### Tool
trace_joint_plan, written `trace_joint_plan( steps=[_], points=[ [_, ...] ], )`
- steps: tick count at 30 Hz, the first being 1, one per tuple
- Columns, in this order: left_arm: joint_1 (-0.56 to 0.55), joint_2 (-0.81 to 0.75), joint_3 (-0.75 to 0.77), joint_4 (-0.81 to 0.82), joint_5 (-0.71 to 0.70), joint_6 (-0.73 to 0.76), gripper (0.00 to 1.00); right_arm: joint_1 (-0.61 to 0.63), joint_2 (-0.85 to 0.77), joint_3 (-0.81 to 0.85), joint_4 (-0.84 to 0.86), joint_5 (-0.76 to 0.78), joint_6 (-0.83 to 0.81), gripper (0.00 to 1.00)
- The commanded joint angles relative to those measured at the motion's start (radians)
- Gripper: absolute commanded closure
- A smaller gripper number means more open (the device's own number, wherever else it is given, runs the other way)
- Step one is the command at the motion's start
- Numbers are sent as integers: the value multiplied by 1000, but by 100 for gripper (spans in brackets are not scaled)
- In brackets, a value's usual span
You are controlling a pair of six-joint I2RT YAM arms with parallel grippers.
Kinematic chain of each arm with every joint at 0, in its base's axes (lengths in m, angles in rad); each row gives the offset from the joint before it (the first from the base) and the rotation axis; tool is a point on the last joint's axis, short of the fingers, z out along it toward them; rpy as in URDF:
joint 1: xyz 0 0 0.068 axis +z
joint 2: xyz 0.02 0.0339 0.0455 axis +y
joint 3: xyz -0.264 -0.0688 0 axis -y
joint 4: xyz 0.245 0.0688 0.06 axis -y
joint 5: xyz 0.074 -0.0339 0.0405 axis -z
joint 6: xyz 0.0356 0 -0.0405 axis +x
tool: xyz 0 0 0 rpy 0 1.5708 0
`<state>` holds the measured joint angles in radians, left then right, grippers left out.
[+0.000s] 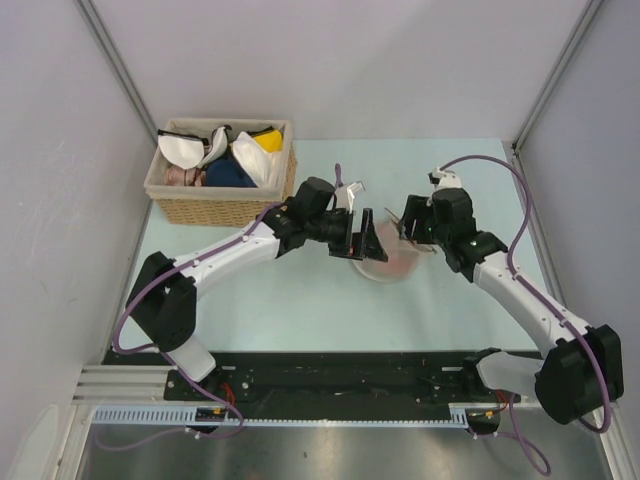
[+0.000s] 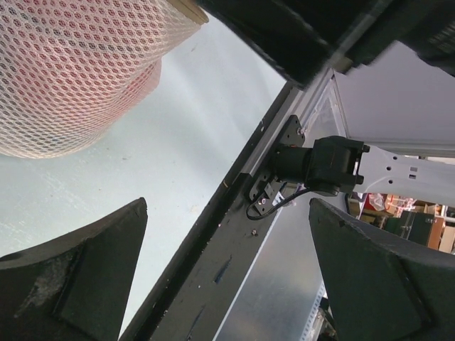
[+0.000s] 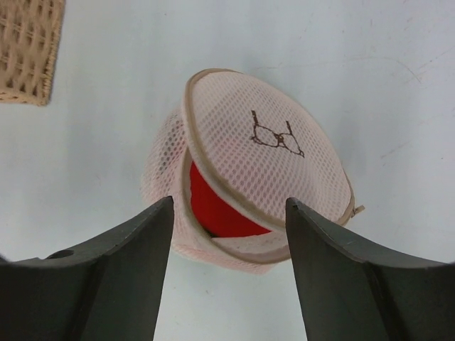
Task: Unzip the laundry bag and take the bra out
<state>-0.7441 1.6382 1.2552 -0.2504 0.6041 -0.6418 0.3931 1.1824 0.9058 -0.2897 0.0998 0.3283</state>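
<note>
The laundry bag (image 3: pixel 277 153), a round cream mesh pouch with a small dark bra drawing on its face, lies on the table. Its zipper is partly open along the near rim, and the pull (image 3: pixel 357 209) hangs at the right. The red bra (image 3: pixel 217 206) shows through that gap, still inside the bag. My right gripper (image 3: pixel 229 206) is open just short of the gap, one finger on each side of it. In the top view the bag (image 1: pixel 388 264) sits between both grippers. My left gripper (image 2: pixel 227 206) is open and empty, beside the bag (image 2: pixel 71 71).
A wicker basket (image 1: pixel 225 208) with white, yellow and dark blue bras stands at the back left, and its corner (image 3: pixel 28 50) shows in the right wrist view. The black base rail (image 1: pixel 330 375) runs along the near table edge. Grey walls close in both sides.
</note>
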Motion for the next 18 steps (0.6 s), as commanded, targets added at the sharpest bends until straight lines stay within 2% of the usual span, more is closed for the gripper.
trace_joint_plan(
  steps=[1,4,6,7,9,10,13,18],
  points=[
    [-4,-15,13,8,36,27,0,-13,88,24,46,18,-11,32],
    [-5,-18,13,-10,42,37,0,-16,126,27,35,8,26,34],
    [-5,-37,4,-15,40,44,0,-14,115,27,47,-17,38,40],
    [-5,-43,-3,2,37,41,0,-13,106,27,52,-12,49,56],
    [-5,-52,-14,20,43,33,0,-10,83,27,58,9,70,78],
    [-5,-49,-8,23,52,30,0,-5,54,25,57,15,77,98],
    [-5,-32,21,-9,60,45,0,-2,-13,15,66,29,91,100],
    [-5,-29,32,-7,59,44,0,-5,-98,10,72,-38,100,100]
  ],
)
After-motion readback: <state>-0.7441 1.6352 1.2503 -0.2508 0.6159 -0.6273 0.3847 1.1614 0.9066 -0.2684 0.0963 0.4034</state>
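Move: The free rim of the half-open lid of the laundry bag lies about 5 cm below the right hand and 1 cm ahead, between the lines of its open fingers. The red bra shows under the rim, some 3 cm left of this hand, level fore and aft, about 7 cm down; the bag body is centred roughly 3 cm back, 3 cm left and 10 cm down. From the left hand, the rim is about 8 cm ahead, 9 cm right and 5 cm lower. Down first, the right hand dips about 4.5 cm onto the rim of the lid, edging 1 cm forward, and its half-open fingers shut fully, pinching the fabric edge at the bottom of the dip. It then goes straight back up some 5.5 cm with the rim held, drawing back slightly as the wrist evens out from its small nose-down tip. ##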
